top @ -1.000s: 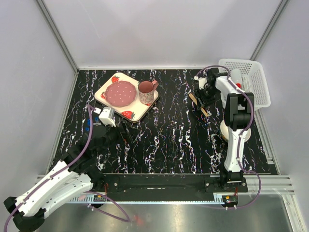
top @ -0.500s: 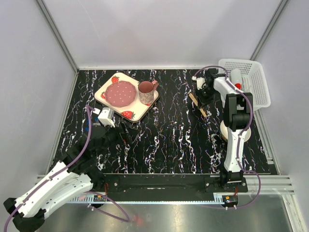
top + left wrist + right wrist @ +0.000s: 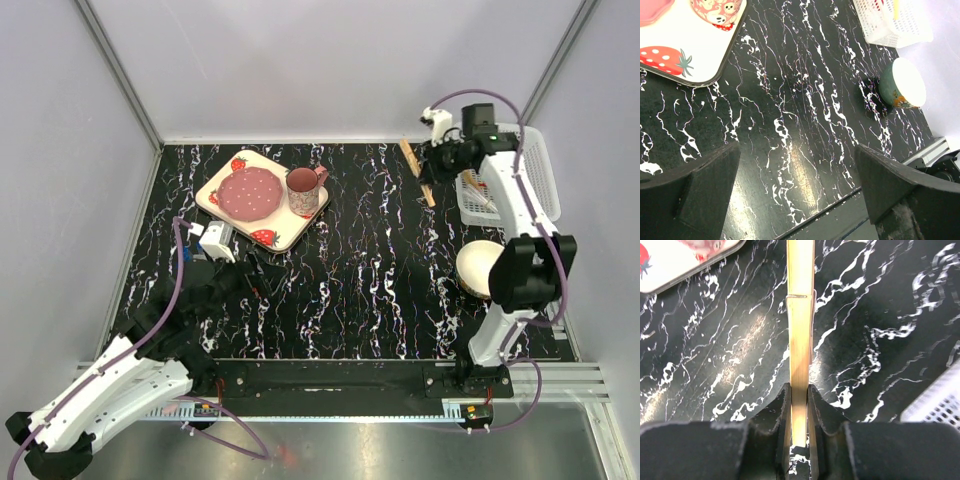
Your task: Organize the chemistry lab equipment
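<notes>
My right gripper (image 3: 436, 166) is shut on a wooden-handled tool (image 3: 417, 170), a long flat wooden clamp, and holds it in the air above the table's far right, beside the white basket (image 3: 535, 170). In the right wrist view the wooden tool (image 3: 800, 330) runs straight out from between the shut fingers (image 3: 784, 410). Some lab items with red parts lie in the basket, hard to make out. My left gripper (image 3: 255, 272) is open and empty, high over the table's left part; its view shows only bare table between the fingers (image 3: 705, 190).
A strawberry-print tray (image 3: 275, 238) with a pink plate (image 3: 250, 192) and a mug (image 3: 303, 191) sits at the far left. A cream bowl (image 3: 480, 268) stands at the right, behind the right arm; it also shows in the left wrist view (image 3: 903, 83).
My right gripper has lifted the wooden tool off the table and swung it up and back, toward the basket. The left arm has barely moved.
</notes>
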Controlling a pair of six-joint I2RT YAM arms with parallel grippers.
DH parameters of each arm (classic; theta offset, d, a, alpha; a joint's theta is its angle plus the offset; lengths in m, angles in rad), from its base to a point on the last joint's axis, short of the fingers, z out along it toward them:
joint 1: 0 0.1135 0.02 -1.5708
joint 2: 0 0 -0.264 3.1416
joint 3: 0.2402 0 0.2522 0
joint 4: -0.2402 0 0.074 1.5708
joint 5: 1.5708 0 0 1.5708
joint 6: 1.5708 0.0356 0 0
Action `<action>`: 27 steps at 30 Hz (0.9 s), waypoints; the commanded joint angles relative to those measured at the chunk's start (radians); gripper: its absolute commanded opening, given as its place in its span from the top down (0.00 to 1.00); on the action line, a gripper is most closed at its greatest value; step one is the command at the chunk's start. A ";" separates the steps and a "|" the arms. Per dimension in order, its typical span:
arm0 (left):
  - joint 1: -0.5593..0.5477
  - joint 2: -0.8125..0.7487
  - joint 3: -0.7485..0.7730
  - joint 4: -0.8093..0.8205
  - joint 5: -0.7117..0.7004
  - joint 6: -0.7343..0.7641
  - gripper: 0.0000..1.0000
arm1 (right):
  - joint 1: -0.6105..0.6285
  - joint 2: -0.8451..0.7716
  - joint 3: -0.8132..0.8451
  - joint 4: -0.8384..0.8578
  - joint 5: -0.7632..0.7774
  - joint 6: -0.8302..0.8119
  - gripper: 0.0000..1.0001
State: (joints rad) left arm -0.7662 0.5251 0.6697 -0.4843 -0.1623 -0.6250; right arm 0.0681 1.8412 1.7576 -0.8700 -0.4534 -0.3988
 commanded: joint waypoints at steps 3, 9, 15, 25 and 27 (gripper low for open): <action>0.004 -0.004 0.045 0.021 -0.008 0.005 0.01 | -0.187 -0.089 0.052 0.014 -0.117 0.035 0.88; 0.005 0.009 0.051 0.023 -0.003 0.005 0.01 | -0.347 -0.050 0.103 0.012 -0.114 0.017 0.86; 0.004 0.015 0.051 0.027 0.000 0.001 0.01 | -0.439 0.056 0.154 0.008 -0.082 -0.015 0.85; 0.005 0.016 0.051 0.023 0.000 -0.004 0.01 | -0.445 0.222 0.252 -0.026 -0.002 -0.061 0.83; 0.005 0.015 0.051 0.023 -0.002 -0.005 0.01 | -0.445 0.239 0.264 -0.038 -0.001 -0.063 0.83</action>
State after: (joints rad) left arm -0.7662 0.5400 0.6750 -0.4843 -0.1616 -0.6262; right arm -0.3801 2.0613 1.9465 -0.8871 -0.4763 -0.4362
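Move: The wooden clamp is already in the right fingers, held clear of the table. The white basket it is bound for has its middle about 25 cm to the right, 9 cm farther out and 14 cm lower. In the basket's near-left part, the bundle of clear tubes lies some 21 cm right, 7 cm ahead and 16 cm down; the bowl is about 21 cm right, 15 cm back. From the idle left hand, the basket is roughly 70 cm right and 35 cm ahead. The wooden clamp, still pinched by the right fingers, is carried some 21 cm to the right towards the white basket, first rising about 5 cm, then easing slightly forward and sinking about 8 cm over the basket's near-left part. The hand turns clockwise by roughly 25 degrees on the way and keeps its grip. ##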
